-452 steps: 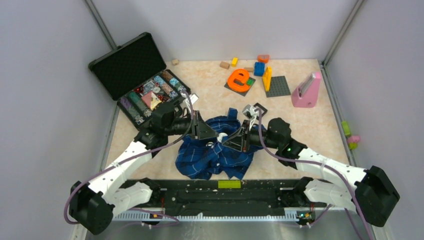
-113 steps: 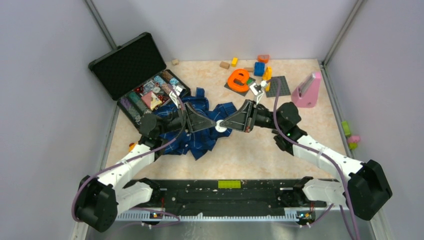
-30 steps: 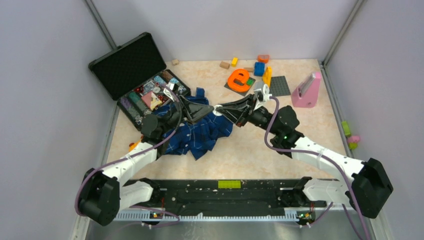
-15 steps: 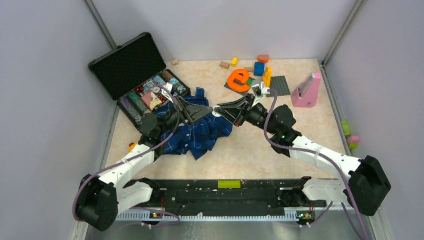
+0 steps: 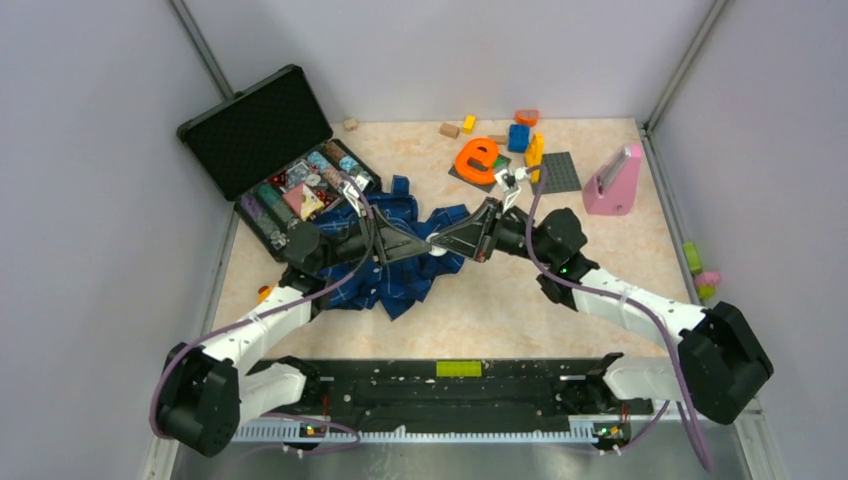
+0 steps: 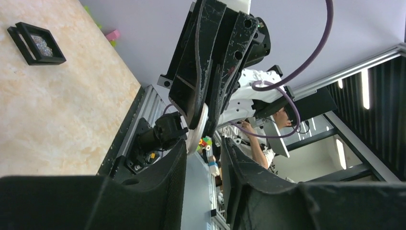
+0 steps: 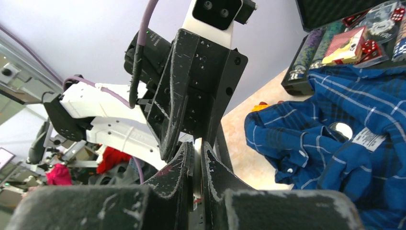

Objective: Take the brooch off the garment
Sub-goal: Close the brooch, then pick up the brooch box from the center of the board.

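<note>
The garment (image 5: 385, 275) is a dark blue plaid shirt, crumpled on the table left of centre. My two grippers meet tip to tip just above its right edge. My right gripper (image 5: 440, 244) is shut on the brooch (image 5: 437, 251), a thin pale disc seen edge-on between its pads (image 7: 196, 167). My left gripper (image 6: 204, 143) faces it, open, its fingers on either side of the disc's edge (image 6: 196, 134) with a gap. In the right wrist view the shirt (image 7: 297, 134) lies below right, with a small silvery round spot (image 7: 341, 129) next to a white label.
An open black case (image 5: 300, 185) of chips, cards and dice stands behind the shirt at the left. An orange letter (image 5: 478, 158), coloured blocks (image 5: 520, 135), a grey baseplate (image 5: 556, 172) and a pink holder (image 5: 612, 182) sit at the back. A black square frame (image 6: 36, 43) lies on the table.
My left gripper has opened and let go of the brooch, which stays in the right gripper. Both grippers have moved toward the front.
</note>
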`<control>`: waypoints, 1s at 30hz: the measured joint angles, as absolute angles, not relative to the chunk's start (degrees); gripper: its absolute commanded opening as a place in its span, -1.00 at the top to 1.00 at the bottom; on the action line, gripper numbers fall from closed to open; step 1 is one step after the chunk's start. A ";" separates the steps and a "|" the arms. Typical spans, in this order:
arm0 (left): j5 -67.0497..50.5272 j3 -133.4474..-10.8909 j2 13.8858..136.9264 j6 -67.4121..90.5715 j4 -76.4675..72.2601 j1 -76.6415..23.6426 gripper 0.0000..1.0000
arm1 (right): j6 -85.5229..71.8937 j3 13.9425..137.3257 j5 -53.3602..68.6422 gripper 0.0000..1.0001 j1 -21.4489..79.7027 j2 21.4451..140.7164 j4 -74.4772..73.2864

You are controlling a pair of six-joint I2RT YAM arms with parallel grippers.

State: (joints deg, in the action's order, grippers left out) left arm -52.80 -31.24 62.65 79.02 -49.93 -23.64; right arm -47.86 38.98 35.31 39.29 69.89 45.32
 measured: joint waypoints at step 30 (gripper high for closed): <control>-47.97 -36.58 57.28 44.77 -13.50 -23.64 1.00 | -24.56 51.62 14.85 -0.97 31.16 65.73 2.04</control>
State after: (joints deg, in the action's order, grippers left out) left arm -47.97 -36.58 57.28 44.77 -13.50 -23.64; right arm -24.56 51.62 14.85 31.16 65.73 2.04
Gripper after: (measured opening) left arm 0.019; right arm 0.984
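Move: The brooch, a white disc still pinched in the right fingertips, lies about 1 cm to the left of the right hand point; from the left hand, its fingers part-open around the near rim, it is some 2 cm to the right. The garment lies heaped roughly 20 cm ahead of the left hand, 10 cm to its left and 29 cm below. A glittery-filled black frame stands about 22 cm ahead of the right hand, 25 cm to its right, at table height. The left fingers close on the near rim of the brooch while both hands stay almost in place, and only then do the right fingers let go and open wide. The right hand backs off the brooch, forward and to the right and a little down, about 13 cm in all, speeding up as its fingers swing clockwise and tip down some 30 degrees each way, while the left keeps its pinch and lowers the disc about 5 cm, tipping its fingertips down nearly 20 degrees. ##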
